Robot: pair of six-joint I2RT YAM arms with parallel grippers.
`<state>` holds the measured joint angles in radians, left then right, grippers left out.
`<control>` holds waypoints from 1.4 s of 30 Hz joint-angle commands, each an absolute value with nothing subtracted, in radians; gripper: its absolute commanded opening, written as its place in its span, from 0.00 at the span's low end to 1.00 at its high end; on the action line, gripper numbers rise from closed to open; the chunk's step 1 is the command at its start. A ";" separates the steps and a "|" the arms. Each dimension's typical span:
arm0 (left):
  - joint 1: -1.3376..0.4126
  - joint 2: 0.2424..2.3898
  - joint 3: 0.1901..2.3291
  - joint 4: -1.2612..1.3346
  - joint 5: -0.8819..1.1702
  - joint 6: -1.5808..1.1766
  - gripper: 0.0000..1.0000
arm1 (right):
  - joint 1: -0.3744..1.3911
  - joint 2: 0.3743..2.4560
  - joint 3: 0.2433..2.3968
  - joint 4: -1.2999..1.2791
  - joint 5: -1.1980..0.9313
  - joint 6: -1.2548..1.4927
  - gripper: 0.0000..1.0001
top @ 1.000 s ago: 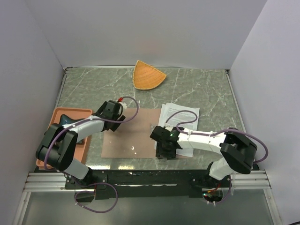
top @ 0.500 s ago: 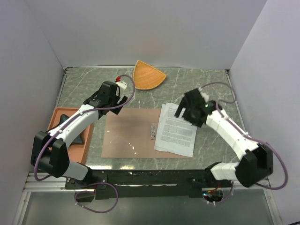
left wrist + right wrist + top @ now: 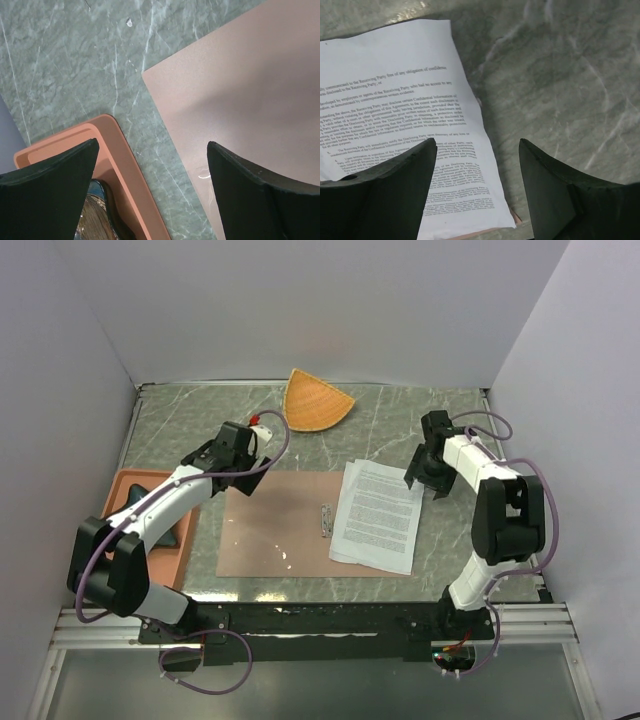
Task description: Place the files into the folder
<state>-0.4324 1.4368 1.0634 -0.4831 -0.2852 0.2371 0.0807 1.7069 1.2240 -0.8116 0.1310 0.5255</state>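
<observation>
The folder (image 3: 275,525) lies flat and open on the green marble table, a small metal clip (image 3: 325,520) at its middle. The files (image 3: 378,515), a stack of white printed sheets, rest on its right half and overhang its right edge. My left gripper (image 3: 238,470) hovers open over the folder's far-left corner (image 3: 240,90), and the left wrist view shows nothing between its jaws (image 3: 152,150). My right gripper (image 3: 424,478) hangs open beside the files' far-right corner. In the right wrist view, its jaws (image 3: 477,145) straddle the edge of the files (image 3: 405,115) without touching.
A salmon-orange tray (image 3: 125,480) holding a dark object (image 3: 100,215) sits left of the folder, its rim (image 3: 120,150) close to my left fingers. An orange fan-shaped dish (image 3: 315,400) stands at the back. Walls close in the table on three sides.
My right arm has swung from the folder's near edge to the files' far-right corner. The files have stayed in place on the folder. My left gripper has moved a little toward the back.
</observation>
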 commanded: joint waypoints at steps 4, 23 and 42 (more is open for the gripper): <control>-0.430 1.419 1.028 -0.449 -0.307 0.218 0.98 | 0.069 1.785 1.281 -0.772 0.094 0.463 0.70; -0.430 1.396 0.999 -0.431 -0.328 0.225 0.96 | 0.044 1.787 1.200 -0.703 0.055 0.453 0.24; -0.430 1.394 1.012 -0.456 -0.305 0.203 0.97 | 0.181 1.384 1.140 -0.632 -0.096 0.419 0.00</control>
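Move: The right gripper, part-open, hovers by the right edge of the top file, nearer its far end; that file's middle lies about 7 cm back, 11 cm left and 5 cm below. The open folder beneath it is centred roughly 8 cm back and 28 cm left of the gripper, with its metal clip some 7 cm back and 25 cm left. From the left gripper, the file's middle is about 8 cm back, 38 cm right and 12 cm lower. Sink the right gripper about 4.5 cm to the file's right edge, closing the fingers on the way until they pinch the paper there; then lift some 8 cm, fingertips swinging a little forward, and drift left over the stack as you rise. Let the left gripper settle 2 cm lower and stay open above the folder. ##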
